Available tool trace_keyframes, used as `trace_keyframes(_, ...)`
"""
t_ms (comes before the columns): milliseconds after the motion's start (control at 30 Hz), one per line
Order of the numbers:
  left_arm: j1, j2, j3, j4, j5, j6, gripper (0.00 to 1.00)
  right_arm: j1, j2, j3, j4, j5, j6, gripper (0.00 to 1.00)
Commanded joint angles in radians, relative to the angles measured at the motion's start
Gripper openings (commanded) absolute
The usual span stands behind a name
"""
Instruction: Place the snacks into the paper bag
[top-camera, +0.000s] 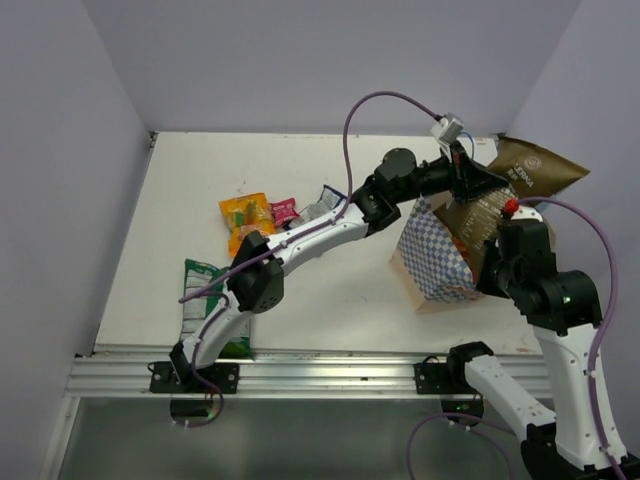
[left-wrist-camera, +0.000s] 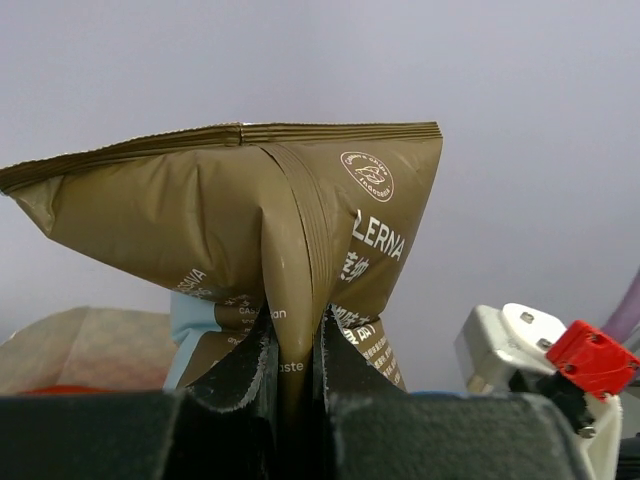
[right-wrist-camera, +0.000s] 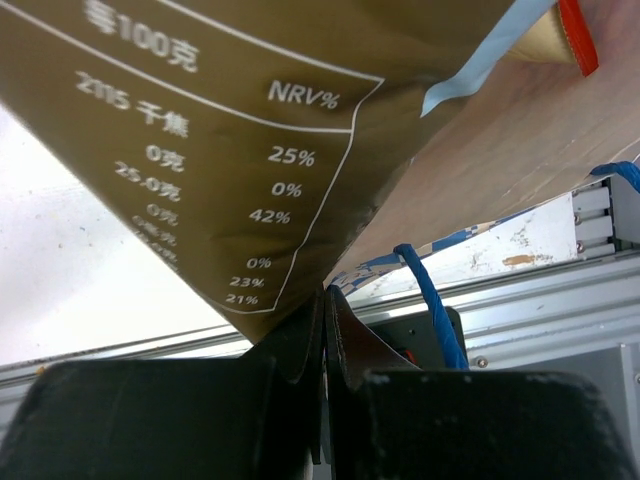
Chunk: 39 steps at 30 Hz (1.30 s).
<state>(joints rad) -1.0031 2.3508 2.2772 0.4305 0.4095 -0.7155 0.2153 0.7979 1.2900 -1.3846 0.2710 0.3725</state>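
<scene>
My left gripper (top-camera: 478, 186) is shut on the lower fold of the brown snack bag (top-camera: 535, 168), holding it over the open mouth of the tilted paper bag (top-camera: 430, 255). In the left wrist view the jaws (left-wrist-camera: 295, 325) pinch the brown bag (left-wrist-camera: 200, 220), with the paper bag (left-wrist-camera: 80, 350) below. My right gripper (top-camera: 488, 265) is shut on the paper bag's rim; its wrist view shows the jaws (right-wrist-camera: 325, 295) under the brown bag (right-wrist-camera: 200, 130). A red-orange bag (right-wrist-camera: 575, 30) lies inside. The orange (top-camera: 245, 220), pink (top-camera: 284, 210), blue-white (top-camera: 320, 205) and green-white (top-camera: 205, 300) packets lie on the table.
The paper bag's blue cord handle (right-wrist-camera: 430, 300) hangs beside my right jaws. The metal rail (top-camera: 320, 372) runs along the table's near edge. Walls close the table at the back and both sides. My left arm stretches across the table's middle.
</scene>
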Motion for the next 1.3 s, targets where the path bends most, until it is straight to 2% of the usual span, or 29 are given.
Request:
trace_keyframes(0,-0.022,-0.015,0.068,0.152,-0.028,-0.061,0.00,0.004,0.024,-0.014,0.032,-0.076,-0.017,0.00)
trace_keyframes(333,-0.020,-0.057,-0.105,0.045,0.008,0.059,0.00,0.006,0.035,-0.012,0.042,-0.070,-0.021,0.00)
trace_keyframes(567,-0.025,-0.058,-0.119,-0.050,0.028,0.140,0.00,0.006,0.046,-0.021,0.061,-0.076,-0.021,0.00)
trace_keyframes(667,-0.025,-0.073,-0.107,-0.162,0.017,0.221,0.00,0.006,0.052,-0.020,0.061,-0.073,-0.026,0.00)
trace_keyframes(700,-0.025,-0.091,-0.102,-0.247,-0.003,0.246,0.20,0.006,0.052,-0.021,0.062,-0.070,-0.026,0.00)
trace_keyframes(800,-0.025,-0.152,-0.140,-0.347,-0.063,0.329,0.74,0.006,0.047,-0.034,0.067,-0.067,-0.024,0.00)
trace_keyframes(833,-0.025,-0.169,-0.151,-0.357,-0.077,0.344,0.84,0.004,0.049,-0.034,0.068,-0.070,-0.026,0.00)
trace_keyframes(867,-0.025,-0.191,-0.160,-0.361,-0.090,0.362,0.99,0.006,0.049,-0.038,0.070,-0.075,-0.027,0.00)
trace_keyframes(1067,-0.025,-0.399,-0.189,-0.375,-0.315,0.486,1.00,0.006,0.063,-0.035,0.081,-0.087,-0.034,0.00)
trace_keyframes(1167,-0.020,-0.566,-0.357,-0.372,-0.621,0.557,1.00,0.006,0.060,-0.034,0.082,-0.087,-0.035,0.00)
trace_keyframes(1233,0.017,-0.660,-0.435,-0.427,-0.730,0.553,1.00,0.006,0.057,-0.032,0.079,-0.088,-0.037,0.00)
trace_keyframes(1267,0.041,-0.676,-0.465,-0.506,-0.771,0.495,1.00,0.004,0.052,-0.031,0.078,-0.087,-0.035,0.00)
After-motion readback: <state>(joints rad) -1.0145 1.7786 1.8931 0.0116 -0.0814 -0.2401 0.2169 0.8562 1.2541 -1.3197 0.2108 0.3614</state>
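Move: The brown chips are already pinched by their upper part in the left fingers. The paper bag's open mouth lies about 14 cm below that hand, 5 cm back and 4 cm to its right; the red chips sit inside, about 22 cm below the hand, 4 cm back and 3 cm to its right. The right fingers are already shut on the bag's near rim, with the mouth's middle some 9 cm ahead, 1 cm left and about level. Left lowers the brown chips about 12 cm into the bag, opens and swings up-left; right keeps the rim pinched. ##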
